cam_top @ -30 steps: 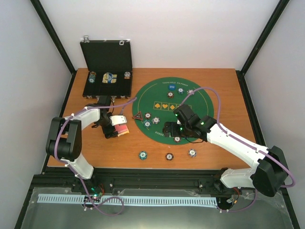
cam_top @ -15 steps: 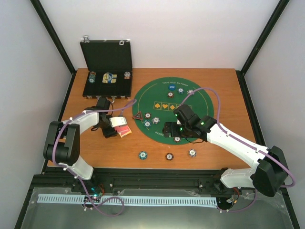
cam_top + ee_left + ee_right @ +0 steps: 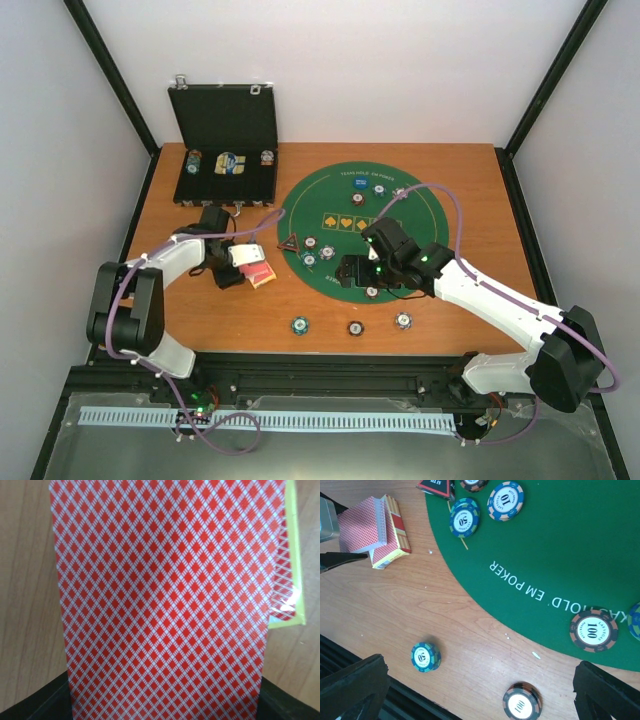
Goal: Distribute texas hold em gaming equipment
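My left gripper (image 3: pixel 236 264) is shut on a deck of red-backed playing cards (image 3: pixel 165 595), low over the wooden table left of the mat. A yellow-and-red card box (image 3: pixel 396 527) lies beside the deck (image 3: pixel 362 524). My right gripper (image 3: pixel 352 272) is open and empty above the mat's near-left edge; its fingers (image 3: pixel 355 680) are wide apart. The black red-edged triangle marker (image 3: pixel 290 244) and chips (image 3: pixel 312 242) lie on the mat's left side. A blue 50 chip (image 3: pixel 464 517) and a 10 chip (image 3: pixel 505 500) lie near it.
The big green felt mat (image 3: pixel 420 215) covers the table's middle. Three chip stacks stand near the front edge: blue (image 3: pixel 299 325), brown (image 3: pixel 355 328), white (image 3: pixel 403 320). A brown 100 chip (image 3: pixel 594 630) lies on the mat. The open black case (image 3: pixel 225 160) sits at the far left.
My left gripper has moved slightly away from the front edge with the cards, and its elbow has swung left. My right gripper has barely shifted.
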Robot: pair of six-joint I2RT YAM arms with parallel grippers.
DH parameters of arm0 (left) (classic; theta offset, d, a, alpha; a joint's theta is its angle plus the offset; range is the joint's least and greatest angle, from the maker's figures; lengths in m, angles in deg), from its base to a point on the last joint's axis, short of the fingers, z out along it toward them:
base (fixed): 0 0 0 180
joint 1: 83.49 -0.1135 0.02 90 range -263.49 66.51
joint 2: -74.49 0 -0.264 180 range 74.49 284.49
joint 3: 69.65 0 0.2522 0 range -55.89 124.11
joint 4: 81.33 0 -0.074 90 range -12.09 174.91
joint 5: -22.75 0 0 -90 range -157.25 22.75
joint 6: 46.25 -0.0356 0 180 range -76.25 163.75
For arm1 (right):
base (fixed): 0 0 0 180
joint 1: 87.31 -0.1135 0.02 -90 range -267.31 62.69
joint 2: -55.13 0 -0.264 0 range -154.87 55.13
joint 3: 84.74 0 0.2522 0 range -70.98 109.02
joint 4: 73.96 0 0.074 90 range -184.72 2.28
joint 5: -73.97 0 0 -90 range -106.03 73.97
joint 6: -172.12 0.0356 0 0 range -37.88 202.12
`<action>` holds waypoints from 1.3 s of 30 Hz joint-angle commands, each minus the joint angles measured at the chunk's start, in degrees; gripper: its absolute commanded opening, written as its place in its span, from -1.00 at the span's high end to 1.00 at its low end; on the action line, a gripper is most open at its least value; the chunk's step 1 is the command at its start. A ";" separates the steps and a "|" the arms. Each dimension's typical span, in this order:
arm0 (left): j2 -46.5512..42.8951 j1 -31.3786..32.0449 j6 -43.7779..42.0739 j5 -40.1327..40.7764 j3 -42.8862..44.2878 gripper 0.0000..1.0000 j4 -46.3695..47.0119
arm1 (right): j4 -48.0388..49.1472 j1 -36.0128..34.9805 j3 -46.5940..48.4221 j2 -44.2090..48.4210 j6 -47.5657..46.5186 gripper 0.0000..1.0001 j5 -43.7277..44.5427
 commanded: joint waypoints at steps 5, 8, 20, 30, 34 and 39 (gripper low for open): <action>-7.59 0.34 -0.82 -3.35 3.54 0.95 -6.19 | 3.92 -0.55 0.21 -0.67 1.03 -1.00 -5.25; -9.18 0.34 -0.94 -4.44 4.18 0.98 -8.63 | 6.75 -0.58 0.26 -0.97 1.51 -0.98 -8.42; -17.39 2.84 0.81 -11.01 7.26 0.98 -17.88 | 22.72 -1.76 1.47 -7.76 6.24 -0.57 -21.19; -21.06 8.44 3.88 -9.93 7.45 0.98 -19.67 | 32.79 -4.88 3.18 -14.04 10.19 -0.48 -25.24; -22.27 9.06 4.45 -10.79 8.34 0.98 -20.96 | 37.07 -5.54 2.65 -15.46 12.09 -0.40 -26.33; -23.64 9.13 4.32 -11.45 8.23 0.98 -21.65 | 42.88 -5.82 1.32 -16.61 14.87 -0.39 -27.66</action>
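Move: The left fingers already pinch the red deck, whose middle sits about 3 cm to their right. From the right hand, that deck is some 22 cm left, 7 cm ahead and 12 cm below. From this same hand, the card box lies about 19 cm left, 5 cm ahead, the triangle marker 13 cm left, 12 cm ahead, and the loose 50-chip stack 11 cm left, 5 cm back, all roughly 14 cm down. Keeping its pinch on the red deck, the left hand lifts it about 11 cm up off the card box, then while still rising draws it some 6 cm back and nearly as far right towards the other gripper, tilting slightly. The right hand sweeps about 14 cm left and a little up to meet the deck, rolling some 30 degrees with its left side rising so the fingers swing from downward to point more at the deck, and narrows from wide open to roughly two thirds without yet closing on it. ##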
